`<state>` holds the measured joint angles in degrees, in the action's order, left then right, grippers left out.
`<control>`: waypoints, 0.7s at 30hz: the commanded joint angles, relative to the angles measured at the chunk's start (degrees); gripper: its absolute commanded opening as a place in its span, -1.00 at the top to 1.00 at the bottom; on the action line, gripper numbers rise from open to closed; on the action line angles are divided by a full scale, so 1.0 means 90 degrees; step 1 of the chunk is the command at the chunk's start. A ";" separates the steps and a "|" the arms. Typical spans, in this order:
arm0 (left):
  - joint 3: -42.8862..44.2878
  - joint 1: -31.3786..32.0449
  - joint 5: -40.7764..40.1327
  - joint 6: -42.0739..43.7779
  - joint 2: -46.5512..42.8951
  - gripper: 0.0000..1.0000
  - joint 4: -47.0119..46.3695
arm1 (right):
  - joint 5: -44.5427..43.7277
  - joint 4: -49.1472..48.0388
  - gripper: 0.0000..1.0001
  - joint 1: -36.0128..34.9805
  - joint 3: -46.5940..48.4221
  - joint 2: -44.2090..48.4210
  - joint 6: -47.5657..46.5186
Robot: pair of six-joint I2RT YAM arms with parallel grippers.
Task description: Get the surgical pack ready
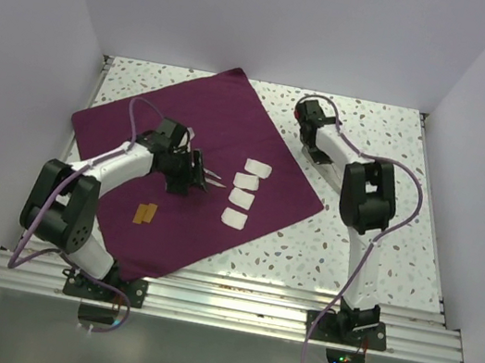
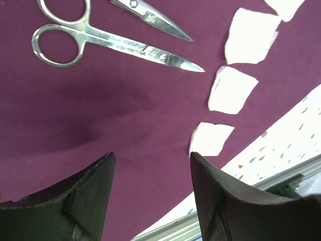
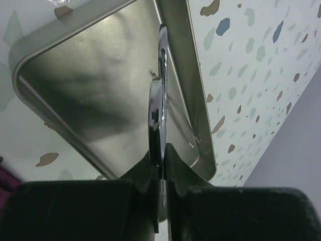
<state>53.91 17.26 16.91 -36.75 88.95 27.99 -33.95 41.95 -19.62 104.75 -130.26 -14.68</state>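
Observation:
The surgical pack (image 1: 187, 125) is a large purple-maroon cloth spread flat on the left half of the table. My left gripper (image 1: 195, 175) hovers open over the cloth (image 2: 100, 115), and nothing is between its fingers (image 2: 208, 181). Two pairs of steel scissors (image 2: 115, 45) lie on the cloth just ahead of it. Several white gauze pads (image 1: 245, 193) lie in a row to their right. At the back right, my right gripper (image 3: 161, 150) is shut on a thin shiny metal instrument (image 3: 156, 110), seen edge-on, over a grey metal tray (image 3: 90, 90).
Two small orange-brown strips (image 1: 145, 212) lie on the cloth near the left arm's base. The speckled tabletop (image 1: 369, 260) shows around the cloth. White walls close in the sides and back, and a metal rail (image 1: 231, 302) runs along the near edge.

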 commanded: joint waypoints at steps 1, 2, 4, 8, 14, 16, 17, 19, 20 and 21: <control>0.0387 -0.0042 0.0260 -0.0310 0.0097 -0.30 -0.0034 | -0.0202 -0.0316 0.87 0.0051 0.0060 -0.0116 -0.0234; 0.0397 -0.0042 0.0270 -0.0350 0.0097 -0.30 -0.0014 | -0.0202 -0.0297 0.84 0.0051 0.0109 -0.0204 -0.0225; 0.0474 -0.0052 0.0231 -0.0428 0.0097 -0.30 0.0122 | -0.0105 -0.0131 0.81 0.0051 0.0274 -0.0292 -0.0089; 0.0660 -0.0091 -0.0071 -0.0701 0.0204 -0.31 0.0435 | 0.0101 0.0035 0.55 0.0051 0.0411 -0.0351 0.0155; 0.1148 -0.0091 -0.0442 -0.1326 0.0740 -0.25 0.0913 | 0.0042 0.0543 0.03 0.0060 0.0889 -0.0030 0.0770; 0.1392 -0.0091 -0.0618 -0.1550 0.0897 -0.23 0.1214 | 0.0159 0.0972 -0.08 0.0060 0.1250 0.0165 0.1219; 0.1470 -0.0091 -0.0764 -0.1619 0.1043 -0.23 0.1274 | 0.0246 0.1118 -0.12 0.0051 0.1339 0.0244 0.1395; 0.1734 -0.0091 -0.0911 -0.1795 0.1200 -0.22 0.1517 | 0.0306 0.1674 -0.16 0.0051 0.1660 0.0409 0.2029; 0.1851 -0.0091 -0.1095 -0.1863 0.1375 -0.21 0.1664 | 0.0693 0.1870 -0.17 0.0060 0.1768 0.0468 0.2215; 0.2113 -0.0091 -0.1223 -0.1951 0.1464 -0.21 0.1820 | 0.0977 0.2142 -0.17 0.0031 0.1827 0.0566 0.2478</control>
<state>67.48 16.88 10.85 -50.15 100.01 38.96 -30.61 52.73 -19.18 116.64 -132.55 -1.63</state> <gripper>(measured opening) 0.607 0.581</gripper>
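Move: The right hand holds the hemostat over the metal tray, whose middle lies about 4 cm below, 2 cm to the right and 1 cm back; the tweezers in the tray lie some 3 cm ahead and 3 cm right. For the empty left hand, the nearer scissors lie about 5 cm ahead, 2 cm right and 5 cm below; the farther scissors are about 3 cm beyond those, and the third gauze pad is level with the hand, 14 cm to its right. The right fingers, still shut on the hemostat, lower it about 2 cm into the tray, open to let go, then lift roughly 5 cm clear, drifting slightly left. Meanwhile the open left hand heads forward about 3 cm towards the nearer scissors, rising a little before sinking again, and turns some 15 degrees counter-clockwise as it tips; it touches nothing. ##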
